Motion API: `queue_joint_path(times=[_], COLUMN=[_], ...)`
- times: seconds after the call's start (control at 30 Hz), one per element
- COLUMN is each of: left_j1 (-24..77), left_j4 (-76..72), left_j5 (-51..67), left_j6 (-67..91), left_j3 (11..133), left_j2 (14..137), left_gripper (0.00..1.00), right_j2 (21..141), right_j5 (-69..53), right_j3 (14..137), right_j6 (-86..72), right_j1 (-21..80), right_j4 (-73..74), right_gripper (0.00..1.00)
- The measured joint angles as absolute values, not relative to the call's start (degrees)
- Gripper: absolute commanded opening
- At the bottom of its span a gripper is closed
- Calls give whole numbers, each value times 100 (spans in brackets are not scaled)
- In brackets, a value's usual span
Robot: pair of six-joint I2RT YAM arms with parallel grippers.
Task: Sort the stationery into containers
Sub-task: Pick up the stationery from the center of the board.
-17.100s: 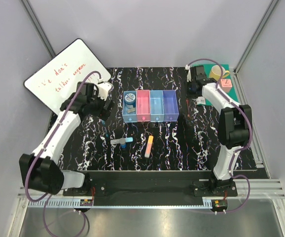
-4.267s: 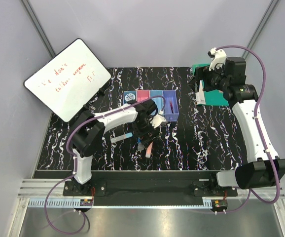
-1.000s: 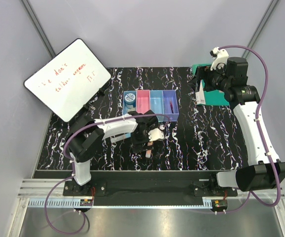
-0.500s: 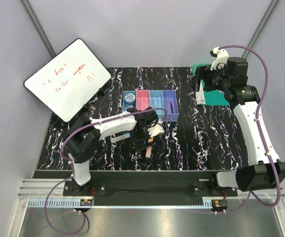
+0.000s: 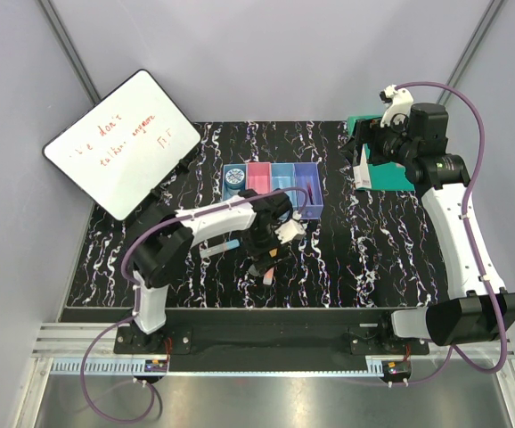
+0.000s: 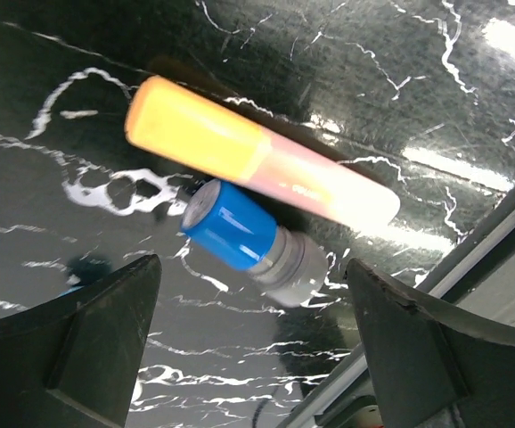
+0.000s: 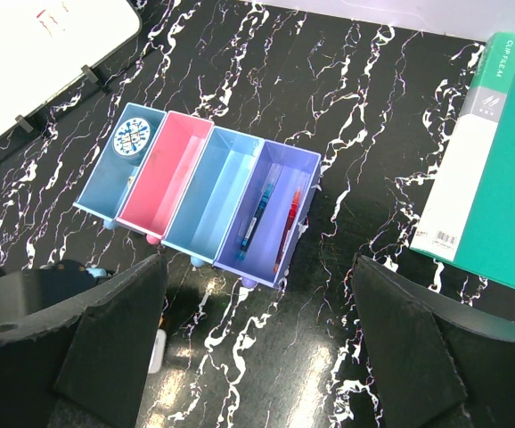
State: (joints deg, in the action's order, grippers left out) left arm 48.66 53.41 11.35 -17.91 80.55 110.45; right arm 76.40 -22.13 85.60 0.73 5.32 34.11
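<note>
My left gripper (image 5: 268, 252) hangs open just above the table, its fingers (image 6: 70, 348) wide apart. Between and ahead of them lies an orange-yellow bar (image 6: 257, 165), with a short blue-capped grey marker (image 6: 253, 241) lying against it. The bar's near end (image 5: 265, 276) pokes out below the gripper. A grey marker with a cyan tip (image 5: 217, 250) lies to the gripper's left. The containers (image 7: 213, 192) stand in a row. A blue round bottle (image 7: 134, 138) is in the left bin, and a blue pen (image 7: 259, 214) and a red pen (image 7: 289, 223) are in the purple bin. High at the back right, my right gripper (image 7: 271, 348) is open and empty.
A green book (image 7: 489, 160) lies at the back right under the right arm. A whiteboard (image 5: 119, 143) leans at the back left. The table's metal front rail (image 6: 507, 232) runs close to the bar. The left arm (image 7: 26, 303) stands in front of the bins.
The left gripper has moved down and a long way across to above the bar and marker, still open. The right arm has risen and its gripper has opened.
</note>
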Motion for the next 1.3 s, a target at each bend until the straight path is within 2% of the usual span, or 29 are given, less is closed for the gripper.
queue_joint_path(times=[0.27, 0.53, 0.63, 1.3], left_j1=[4866, 4866, 4866, 4873], left_j4=[5389, 5319, 5264, 5098], left_j5=[1166, 1074, 1015, 539], left_j6=[-1575, -1535, -1553, -1973], left_j3=[8097, 8082, 8034, 7155], left_j2=[11386, 11386, 11386, 10803], left_gripper=[87, 66, 61, 61], right_j2=[7640, 7640, 7640, 7640], right_j5=[-2215, -2213, -2215, -2217], right_j3=[8560, 8560, 8560, 8586], right_j6=[73, 73, 73, -82], right_j1=[532, 532, 532, 532], right_j4=[3409, 3409, 3409, 3406], right_gripper=[92, 91, 92, 91])
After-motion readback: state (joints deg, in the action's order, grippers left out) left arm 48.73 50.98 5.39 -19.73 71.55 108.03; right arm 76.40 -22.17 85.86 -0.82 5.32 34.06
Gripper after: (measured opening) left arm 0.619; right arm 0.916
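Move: The blue-capped tube lies nearly under the left hand, about 1 cm to its right and 3 cm below, right beside the orange-and-pink stick. That stick's middle is some 4 cm right and 1 cm ahead of the hand; the light-blue stick is about 9 cm left and 5 cm ahead, both at table level. From the right hand, the tube lies roughly 18 cm back, 28 cm left and 32 cm down. The blue-capped tube is what the left hand drops onto: it sinks roughly 2 cm, then the wide-open fingers close by about a third until their tips stand on either side of the tube. Keeping that gap and staying low, the hand then draws about 4 cm left with a slight pull back, away from the orange-and-pink stick, dragging the tube along as the fingertips swing a few degrees left. ##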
